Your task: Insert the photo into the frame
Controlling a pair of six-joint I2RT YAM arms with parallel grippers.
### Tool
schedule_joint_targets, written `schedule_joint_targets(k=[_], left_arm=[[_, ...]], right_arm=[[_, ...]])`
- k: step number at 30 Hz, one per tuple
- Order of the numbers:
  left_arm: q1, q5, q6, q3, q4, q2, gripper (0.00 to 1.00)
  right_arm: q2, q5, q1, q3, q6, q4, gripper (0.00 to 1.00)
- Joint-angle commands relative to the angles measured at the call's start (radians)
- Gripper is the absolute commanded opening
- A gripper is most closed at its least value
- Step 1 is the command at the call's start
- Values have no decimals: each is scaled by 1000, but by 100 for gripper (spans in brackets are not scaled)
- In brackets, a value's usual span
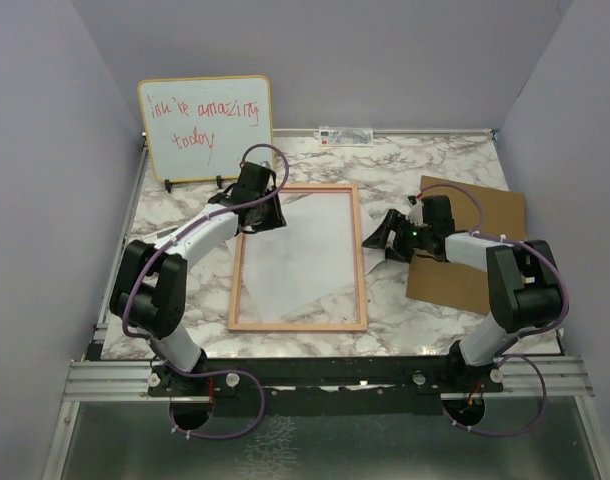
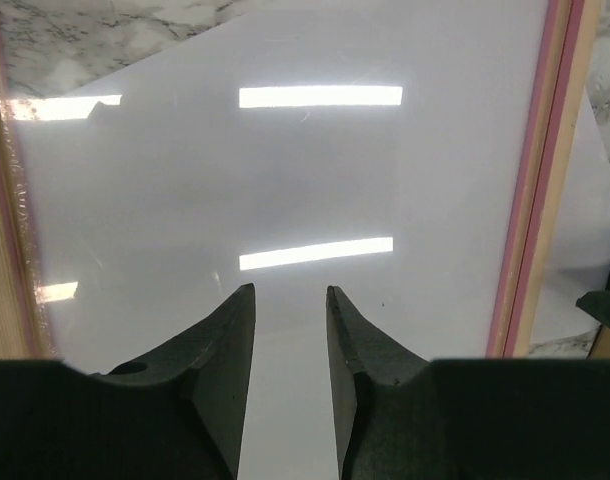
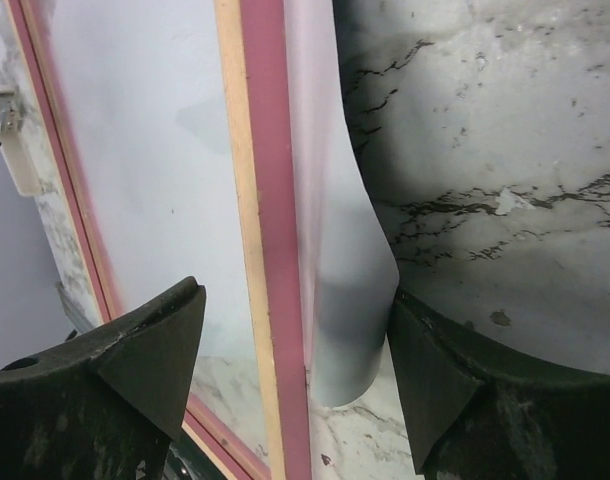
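Note:
The frame (image 1: 360,270) lies flat mid-table, with a thin light-wood border and a pinkish inner edge. The photo (image 1: 300,250) lies askew across it, white side up. The right rail (image 3: 270,250) shows unbroken over the sheet. One corner (image 3: 350,300) sticks out past that rail and curls upward. My left gripper (image 1: 265,215) hovers at the frame's far left corner. Its jaws (image 2: 290,290) stand narrowly apart over the white sheet (image 2: 315,170), with nothing between them. My right gripper (image 1: 375,240) is open wide (image 3: 297,295), straddling the right rail, with its right finger (image 3: 435,380) against the curled corner.
A brown backing board (image 1: 475,250) lies at the right, under my right arm. A yellow-edged whiteboard (image 1: 205,125) with red handwriting stands at the back left. A small white label (image 1: 345,135) sits at the back edge. Purple walls close in on both sides.

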Motion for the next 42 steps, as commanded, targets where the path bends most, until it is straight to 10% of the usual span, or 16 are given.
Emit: schedule_joint_targets(k=[1,10,16,26,42], left_arm=[[12,-112,20,22,-63,-10,37],[85,-89,4,26,-70,-10,42],[114,-80,-6,28,-70,-14,42],[163,-99,-29,1,-70,-30,48],[247,-83,-21,-16,-70,-70,66]], right_arm=[[37,-65,-1,-58,33,52,77],[36,-168,-20,-231,313,563,61],[-25,-66,-24,-283,337,593,62],[1,8,-24,-274,324,653,1],[108,-172,-24,-359,661,1505,1]])
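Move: Between the right hand's open fingers sits the curled-up corner of the white photo, about 1 cm back and 1 cm below the hand point. The frame's right side is some 3 cm to the left of it, and the brown board's middle is about 24 cm to this hand's right, 1 cm farther out. From the left hand, the nearest stretch of the frame's left side is roughly 11 cm left, level and 8 cm below; the photo corner is about 30 cm right and 9 cm back. Closing fully on the photo corner beside the frame's right side, the right hand first edges a little left and back, then pinches and lifts it about 7 cm, rolling its left side up some 30 degrees and tipping the fingers upward. Meanwhile the left hand travels about 10 cm left and slightly forward, towards the frame's left side, staying above the table, opening wider and turning counter-clockwise. ##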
